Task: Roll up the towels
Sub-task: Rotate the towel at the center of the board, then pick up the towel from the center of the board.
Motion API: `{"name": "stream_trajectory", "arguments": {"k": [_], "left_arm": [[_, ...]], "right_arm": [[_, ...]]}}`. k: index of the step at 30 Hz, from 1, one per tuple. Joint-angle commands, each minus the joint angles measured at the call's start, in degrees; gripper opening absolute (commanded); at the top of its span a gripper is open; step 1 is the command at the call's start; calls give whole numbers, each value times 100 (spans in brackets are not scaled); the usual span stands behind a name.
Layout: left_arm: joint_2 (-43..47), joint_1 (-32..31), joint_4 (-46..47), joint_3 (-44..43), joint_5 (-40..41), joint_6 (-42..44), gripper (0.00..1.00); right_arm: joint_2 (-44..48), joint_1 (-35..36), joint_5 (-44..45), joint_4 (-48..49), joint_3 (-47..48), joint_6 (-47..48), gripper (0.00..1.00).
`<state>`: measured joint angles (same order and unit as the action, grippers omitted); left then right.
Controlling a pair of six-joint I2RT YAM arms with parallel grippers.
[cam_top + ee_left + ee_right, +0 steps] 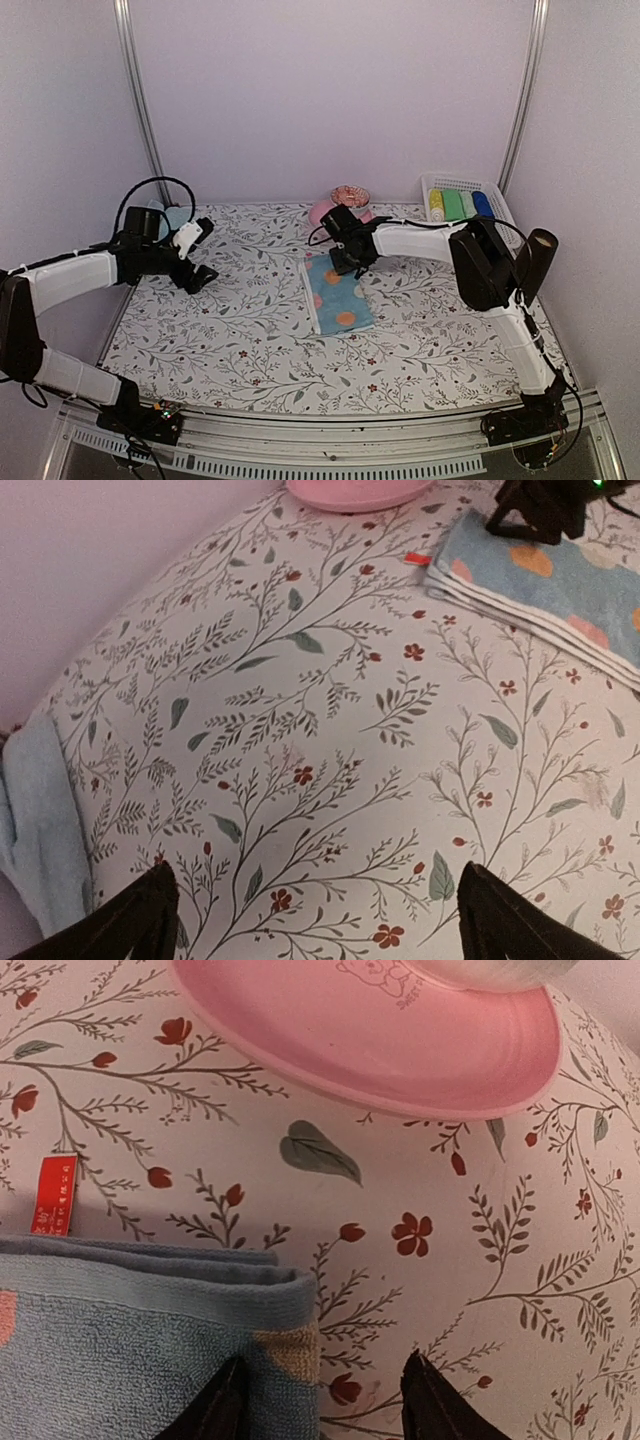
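A folded blue towel [338, 293] with orange dots lies flat mid-table; its layered far corner [150, 1300] and red tag show in the right wrist view. My right gripper [350, 262] hovers at that far end, open. One fingertip [215, 1405] is over the towel corner, while the other rests over bare tablecloth; nothing is pinched. A second, pale blue towel [176, 216] lies crumpled at the back left edge [40, 830]. My left gripper [196, 256] hangs wide open over the tablecloth [320, 935], holding nothing, apart from both towels.
A pink plate [328, 211] with a round dish on it [350, 195] stands just beyond the dotted towel [380, 1030]. A white basket [500, 190] at the back right holds rolled cloths in yellow, green and blue. Walls close in on three sides.
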<state>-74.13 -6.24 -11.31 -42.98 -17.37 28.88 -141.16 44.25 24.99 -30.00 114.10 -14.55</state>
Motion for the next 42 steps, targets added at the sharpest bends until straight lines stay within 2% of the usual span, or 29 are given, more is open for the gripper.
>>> {"name": "stream_trajectory", "arguments": {"k": [1,2,4,5,6,7,13,18,24,27,36,39,42], "left_arm": [[64,-1170,520,-15,633,757,97],[20,-1409,536,-64,700,892,97],[-114,-1867,599,-163,821,1155,97],[-180,-2118,624,-215,885,1306,97],[-263,-2363,650,-257,981,1444,97],[-349,-2612,699,-289,1094,1594,97],[-1106,-3949,933,-398,1751,2296,97],[-1791,-4591,1191,-591,2072,2499,97],[-2474,-4846,1311,-1016,2173,2284,87],[-2848,-4971,1338,-1159,2347,2257,80],[-3445,-5206,1636,-1182,2753,2281,66],[-3651,-5268,1711,-1263,2959,2227,54],[-3762,-5276,1653,-1343,2993,2109,31]], "right_arm": [[464,-110,86,-174,-170,77,57],[577,-114,105,-172,-221,131,59],[1072,-123,260,-168,-419,248,72],[1296,-123,349,-149,-582,283,80],[1538,-131,431,-102,-788,314,94],[1909,-142,515,-33,-1023,355,99],[3688,-251,1311,578,-2774,461,99],[4774,-332,2012,662,-3855,246,99],[5397,-332,1937,759,-4802,44,99],[5612,-338,1764,727,-5098,-95,99],[6589,-325,1239,739,-5772,-505,99],[6949,-308,940,968,-6053,-377,99],[7165,-248,664,1324,-6362,-3,99]]}}
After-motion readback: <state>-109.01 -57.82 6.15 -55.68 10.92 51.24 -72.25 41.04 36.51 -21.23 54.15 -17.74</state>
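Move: Off to the left hand's right, about 29 cm away, lies the towel's near-left corner, some 8 cm back and 11 cm below. The middle of the towel is about 4 cm ahead and 33 cm to this hand's right; the pink plate lies some 28 cm ahead and 34 cm right. From the right hand, still at the towel's right edge near the far end, that corner is roughly 19 cm back and 9 cm left, about 1 cm lower. Sweeping right nearly 29 cm and drawing back about 8, the left hand first travels high, then sinks some 11 cm to the towel's near-left corner, swinging clockwise nearly 50 degrees and rolling its left side up; its fingers part-close, pinching the corner. The right hand opens fully, comes free of the towel and backs away rightward and up, about 20 cm each. ##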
